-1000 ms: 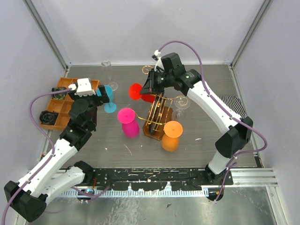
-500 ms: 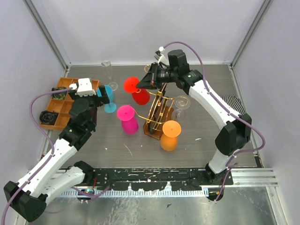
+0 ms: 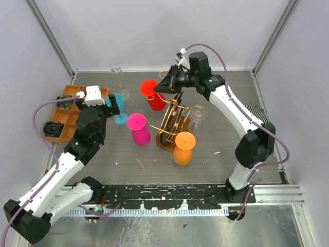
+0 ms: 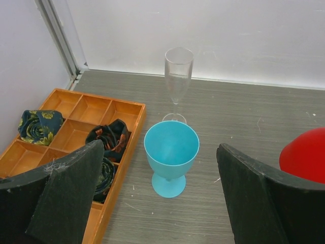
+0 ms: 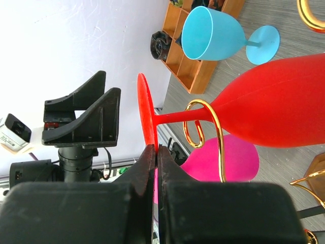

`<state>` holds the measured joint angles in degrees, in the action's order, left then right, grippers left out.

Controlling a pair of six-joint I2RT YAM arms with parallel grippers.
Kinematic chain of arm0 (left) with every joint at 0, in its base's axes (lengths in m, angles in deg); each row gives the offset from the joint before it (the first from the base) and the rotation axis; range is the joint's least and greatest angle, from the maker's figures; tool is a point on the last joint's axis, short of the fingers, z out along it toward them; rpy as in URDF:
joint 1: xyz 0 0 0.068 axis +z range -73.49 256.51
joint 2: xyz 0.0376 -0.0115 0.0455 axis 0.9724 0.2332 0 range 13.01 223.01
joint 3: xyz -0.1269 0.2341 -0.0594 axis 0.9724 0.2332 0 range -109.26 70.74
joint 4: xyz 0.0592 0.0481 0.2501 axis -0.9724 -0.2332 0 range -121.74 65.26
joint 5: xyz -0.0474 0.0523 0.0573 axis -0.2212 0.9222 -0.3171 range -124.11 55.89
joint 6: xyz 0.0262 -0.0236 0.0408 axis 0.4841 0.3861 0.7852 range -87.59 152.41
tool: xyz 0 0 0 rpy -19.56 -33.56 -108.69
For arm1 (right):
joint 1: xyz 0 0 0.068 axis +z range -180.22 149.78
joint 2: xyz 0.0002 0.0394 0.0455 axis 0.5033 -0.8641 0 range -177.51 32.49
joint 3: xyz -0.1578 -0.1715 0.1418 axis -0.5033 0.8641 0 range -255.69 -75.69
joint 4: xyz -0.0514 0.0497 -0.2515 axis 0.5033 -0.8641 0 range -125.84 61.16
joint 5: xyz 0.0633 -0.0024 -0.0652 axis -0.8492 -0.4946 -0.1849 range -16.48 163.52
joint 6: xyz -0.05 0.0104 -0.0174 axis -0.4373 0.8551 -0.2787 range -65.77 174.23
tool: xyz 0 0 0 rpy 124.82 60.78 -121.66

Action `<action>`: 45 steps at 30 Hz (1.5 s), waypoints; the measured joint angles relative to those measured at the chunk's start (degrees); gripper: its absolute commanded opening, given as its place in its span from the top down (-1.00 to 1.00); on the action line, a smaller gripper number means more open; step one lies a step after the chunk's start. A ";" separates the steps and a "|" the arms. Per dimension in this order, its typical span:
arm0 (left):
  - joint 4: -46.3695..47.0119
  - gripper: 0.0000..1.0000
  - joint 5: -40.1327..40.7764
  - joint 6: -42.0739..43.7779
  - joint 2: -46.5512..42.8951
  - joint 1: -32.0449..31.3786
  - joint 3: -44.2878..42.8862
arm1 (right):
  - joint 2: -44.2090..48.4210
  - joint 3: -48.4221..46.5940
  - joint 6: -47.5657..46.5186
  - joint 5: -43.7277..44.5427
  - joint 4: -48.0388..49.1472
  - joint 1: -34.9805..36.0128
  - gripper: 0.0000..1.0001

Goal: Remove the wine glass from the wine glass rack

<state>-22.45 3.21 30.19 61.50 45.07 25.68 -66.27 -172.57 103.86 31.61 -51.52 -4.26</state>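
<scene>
The red wine glass [image 3: 154, 99] hangs bowl-down at the back left of the wine glass rack [image 3: 172, 121], a gold wire stand on a brown base. My right gripper [image 3: 157, 88] is shut on the rim of its round foot. In the right wrist view the shut gripper [image 5: 156, 150] pinches the foot, and the red wine glass [image 5: 274, 107] has its stem crossing a curled gold hook [image 5: 203, 122]; I cannot tell if they touch. My left gripper [image 4: 162, 203] is open, its fingers well apart in front of a blue goblet [image 4: 171, 152].
A pink glass [image 3: 139, 128] and an orange glass [image 3: 182, 148] hang on the rack, with a clear glass [image 3: 198, 116] on its right. A clear flute [image 3: 118, 77] stands at the back. A wooden tray [image 3: 61, 121] lies left and a striped cloth [image 3: 255, 113] right.
My right gripper has carried the red glass up and toward the back, away from the rack's middle. The rack with its pink and orange glasses shifted slightly left. The left arm has not moved.
</scene>
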 measured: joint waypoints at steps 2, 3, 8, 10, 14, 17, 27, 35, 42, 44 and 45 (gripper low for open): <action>-0.63 -0.97 0.00 -0.20 -0.02 0.00 -0.66 | 0.02 0.00 -0.15 0.07 -0.07 -0.28 0.98; -1.70 -0.97 0.02 -0.61 0.00 0.00 -1.51 | 0.07 0.00 -0.37 0.07 -0.17 -0.39 0.98; -8.26 -0.97 -0.15 -3.34 0.79 0.00 -7.72 | 2.23 0.28 -2.60 0.72 -3.50 -0.59 0.98; -11.19 -0.97 -0.46 -4.85 1.75 0.00 -11.30 | 4.61 1.33 -3.39 1.14 -5.35 -0.55 0.98; -16.15 -0.98 -1.57 -7.26 3.82 0.00 -16.17 | 8.37 3.32 -3.76 0.72 -7.82 -0.59 0.98; -19.28 -0.97 -2.82 -8.96 5.25 0.00 -17.88 | 10.49 4.72 -3.58 -1.09 -7.67 -0.48 0.98; -23.61 -0.98 -7.02 -11.56 6.54 0.00 -19.12 | 13.16 6.47 -1.77 -6.97 -3.61 -0.46 0.98; -30.32 -0.97 -6.80 -13.64 10.95 0.00 -29.00 | 13.11 3.06 -0.02 -12.98 -0.44 -0.46 0.98; -38.66 -0.97 -10.21 -16.35 19.71 0.09 -45.05 | 10.67 -8.96 -11.13 -11.13 -3.74 -0.17 0.98; -40.00 -0.97 -12.31 -17.03 21.68 0.44 -48.22 | 9.38 -12.96 -17.35 -6.95 -7.15 0.33 0.98; -40.87 -0.98 -14.36 -17.62 23.10 0.90 -50.58 | 8.98 -14.29 -21.20 -3.48 -8.87 0.76 0.98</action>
<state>-63.32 -11.15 12.58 84.60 45.97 -24.89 -57.28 -186.87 82.66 28.14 -60.39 -3.50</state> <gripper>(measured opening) 0.989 0.042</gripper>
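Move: The red wine glass hangs foot-up, its foot edge already in the right fingers; its middle is about 9 cm below that hand, 3 cm left and 1 cm ahead, the rack's gold ring still round its stem. The rack's body lies some 8 cm right, 3 cm back; the pink glass some 9 cm left, 8 cm back, both well below. From the open left hand the red glass is about 23 cm right, 5 cm ahead, 7 cm lower, and the standing blue glass 13 cm ahead, 2 cm right. The red glass, still pinched by its foot, is drawn back and up out of the rack's ring by the right hand: first mostly back about 9 cm while rising, then steeply up with a little return forward, some 13 cm higher in all. Late on, the hand rolls about 30° so the bowl swings forward. The left hand, fingers open, rises about 10 cm and shifts 6 cm right towards the red glass, tipping slightly down. ##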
